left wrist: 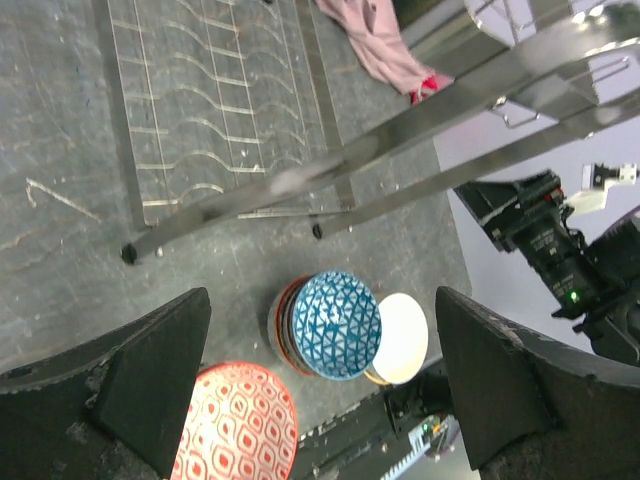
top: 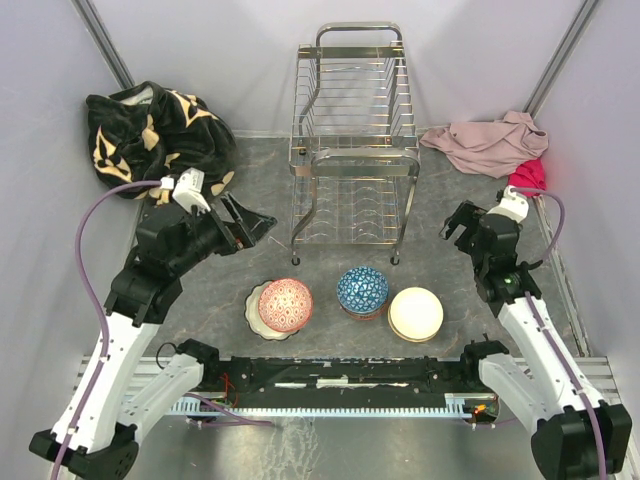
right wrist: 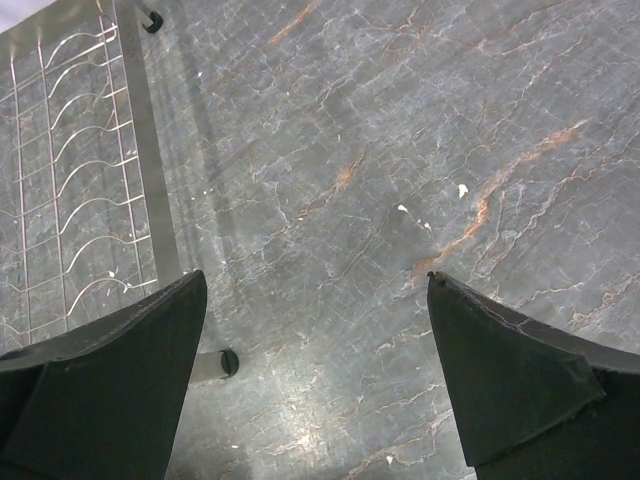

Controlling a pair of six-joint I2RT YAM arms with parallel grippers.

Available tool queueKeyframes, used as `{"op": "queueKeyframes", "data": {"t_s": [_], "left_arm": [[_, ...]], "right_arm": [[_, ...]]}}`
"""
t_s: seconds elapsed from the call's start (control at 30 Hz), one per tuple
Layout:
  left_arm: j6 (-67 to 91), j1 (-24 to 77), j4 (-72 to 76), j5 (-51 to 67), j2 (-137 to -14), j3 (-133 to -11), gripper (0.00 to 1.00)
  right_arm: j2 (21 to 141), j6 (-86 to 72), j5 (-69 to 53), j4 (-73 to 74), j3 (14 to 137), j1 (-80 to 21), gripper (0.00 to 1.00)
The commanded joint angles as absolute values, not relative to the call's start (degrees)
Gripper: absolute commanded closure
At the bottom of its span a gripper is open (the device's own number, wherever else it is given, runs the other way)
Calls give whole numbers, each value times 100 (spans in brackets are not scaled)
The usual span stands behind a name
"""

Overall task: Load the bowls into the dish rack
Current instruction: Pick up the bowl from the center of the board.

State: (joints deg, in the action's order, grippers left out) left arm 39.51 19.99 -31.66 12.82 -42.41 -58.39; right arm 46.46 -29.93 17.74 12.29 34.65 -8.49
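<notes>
The chrome dish rack [top: 355,140] stands empty at the middle back of the table. Three bowls sit upside down in a row in front of it: a red patterned bowl [top: 285,304] over a pale dish, a blue patterned bowl [top: 362,290], and a cream bowl [top: 416,312]. My left gripper [top: 252,222] hovers open left of the rack's near corner; its wrist view shows the blue bowl [left wrist: 335,324], cream bowl [left wrist: 402,337] and red bowl [left wrist: 235,425] below. My right gripper [top: 458,222] hangs open right of the rack, over bare table, with the rack's foot [right wrist: 228,361] near it.
A black and tan cloth [top: 155,135] is bunched at the back left. A pink cloth [top: 490,143] and a red item [top: 528,176] lie at the back right. Grey walls close in both sides.
</notes>
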Motion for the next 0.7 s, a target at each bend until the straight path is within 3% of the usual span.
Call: {"op": "queueKeyframes", "data": {"t_s": [0.0, 0.17, 0.67], "left_arm": [[3717, 2107, -4191, 1558, -4212, -6157, 1], [3710, 2409, -4420, 1418, -4376, -5891, 1], [4618, 5312, -5107, -1637, -5118, -6130, 1]], "right_arm": [[4772, -3050, 1649, 1147, 3718, -822, 1], [4880, -3059, 1548, 1085, 3713, -817, 2], [5106, -3111, 1469, 1020, 3752, -808, 3]]}}
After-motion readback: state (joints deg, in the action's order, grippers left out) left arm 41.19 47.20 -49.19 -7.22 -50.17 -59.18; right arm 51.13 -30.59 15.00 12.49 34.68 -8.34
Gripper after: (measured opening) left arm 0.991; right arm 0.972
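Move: Off to the left hand's right by about 22 cm, some 9 cm back and 27 cm below, sits the blue bowl on its stack in the middle of the board. The red-patterned bowl is nearer, about 13 cm back, 4 cm right and 28 cm down; the white plate is 13 cm to the right of the blue bowl and 5 cm closer in. From the right hand, the blue bowl lies roughly 26 cm left, 16 cm back and 13 cm lower. Sinking about 9 cm, the empty left hand draws back some 6 cm and swings right about 4 cm towards the blue bowl, coming over the far side of the red-patterned bowl and still well above it. The wrist tips the wide-open fingers further down and rolls the hand's left side up, some 25 degrees in all. The right hand, open, settles about 2.5 cm lower. ##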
